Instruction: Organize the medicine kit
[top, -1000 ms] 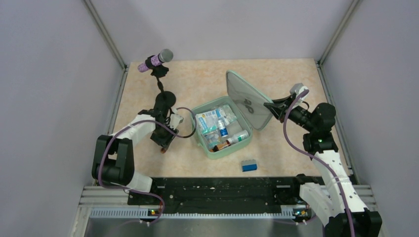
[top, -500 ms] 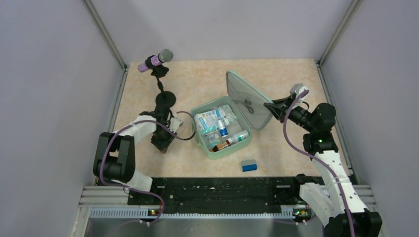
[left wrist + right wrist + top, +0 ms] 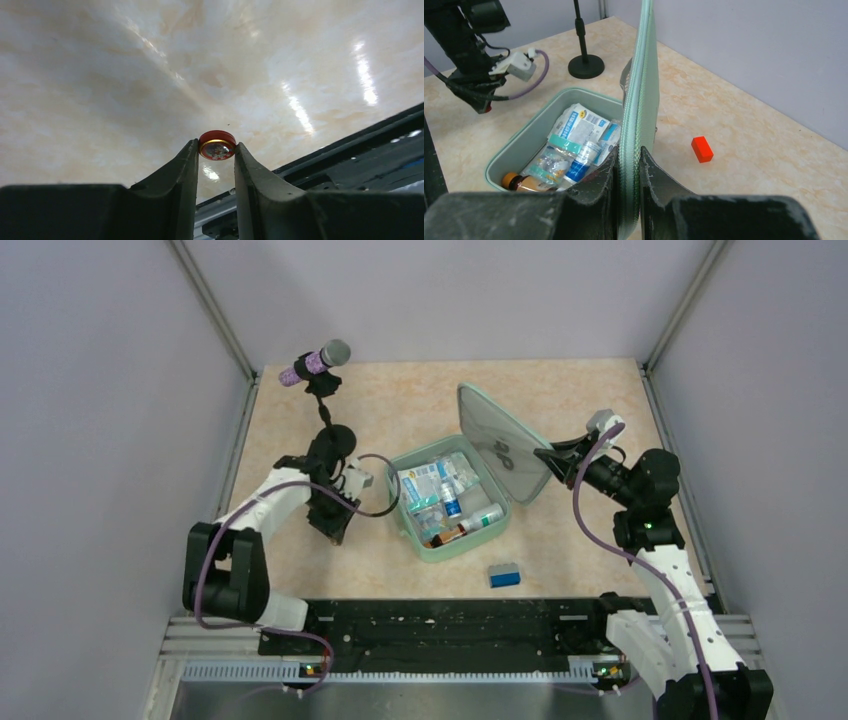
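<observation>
The medicine kit is a mint-green case lying open in the middle of the table, with packets, small bottles and a brown vial inside. Its lid stands upright. My right gripper is shut on the lid's zipped edge; the same gripper shows from above at the lid's right side. Left of the case, my left gripper points down at the table. Both its fingertips press the sides of a small round red tin. From above the tin is hidden under the left gripper.
A small blue block lies in front of the case. An orange-red block lies beyond the lid. A microphone on a black stand rises at the back left. Grey walls close in the table, with a black rail along its near edge.
My left jaws have narrowed onto the red tin, and the left wrist has shifted slightly. The right arm and the lid have not moved.
</observation>
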`<state>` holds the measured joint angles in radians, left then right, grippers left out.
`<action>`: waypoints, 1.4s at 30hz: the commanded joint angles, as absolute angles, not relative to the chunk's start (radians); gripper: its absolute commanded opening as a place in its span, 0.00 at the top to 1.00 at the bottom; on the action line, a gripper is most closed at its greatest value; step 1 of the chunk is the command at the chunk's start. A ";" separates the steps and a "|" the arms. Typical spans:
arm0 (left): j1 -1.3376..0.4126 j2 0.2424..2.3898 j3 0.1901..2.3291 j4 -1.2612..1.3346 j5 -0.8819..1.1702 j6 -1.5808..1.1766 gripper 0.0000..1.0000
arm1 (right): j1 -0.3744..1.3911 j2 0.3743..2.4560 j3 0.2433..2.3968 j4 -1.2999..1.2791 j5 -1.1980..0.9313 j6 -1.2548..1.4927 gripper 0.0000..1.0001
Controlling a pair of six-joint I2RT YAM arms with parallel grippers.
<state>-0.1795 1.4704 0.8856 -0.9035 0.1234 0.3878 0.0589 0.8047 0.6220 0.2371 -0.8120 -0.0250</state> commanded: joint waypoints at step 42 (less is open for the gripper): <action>-0.546 1.679 1.553 0.015 0.541 -0.352 0.91 | 0.130 0.923 0.807 0.079 -0.740 0.029 0.87</action>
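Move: Across to the right, the open lid of the medicine kit is where the red tin in the left fingers is headed: its middle is roughly 37 cm right, 14 cm ahead and 14 cm above the left hand. The kit box stands about 26 cm right and 10 cm ahead, near hand height; a red block lies beyond the lid, 39 cm right and 31 cm ahead. From the right hand, which grips the lid's near corner, the lid's middle is some 8 cm ahead, 8 cm left and 9 cm lower. Swinging the pinched tin clear of the table, the left hand goes about 30 cm right, 26 cm up and 17 cm forward, climbing steeply first, then levelling and slowing as it nears the inner side of the lid's far upper end. Its fingers swing some 65 degrees from pointing down to pointing right and forward, still closed on the tin. The right hand keeps its grip on the lid, easing slightly forward and tipping down a little. ##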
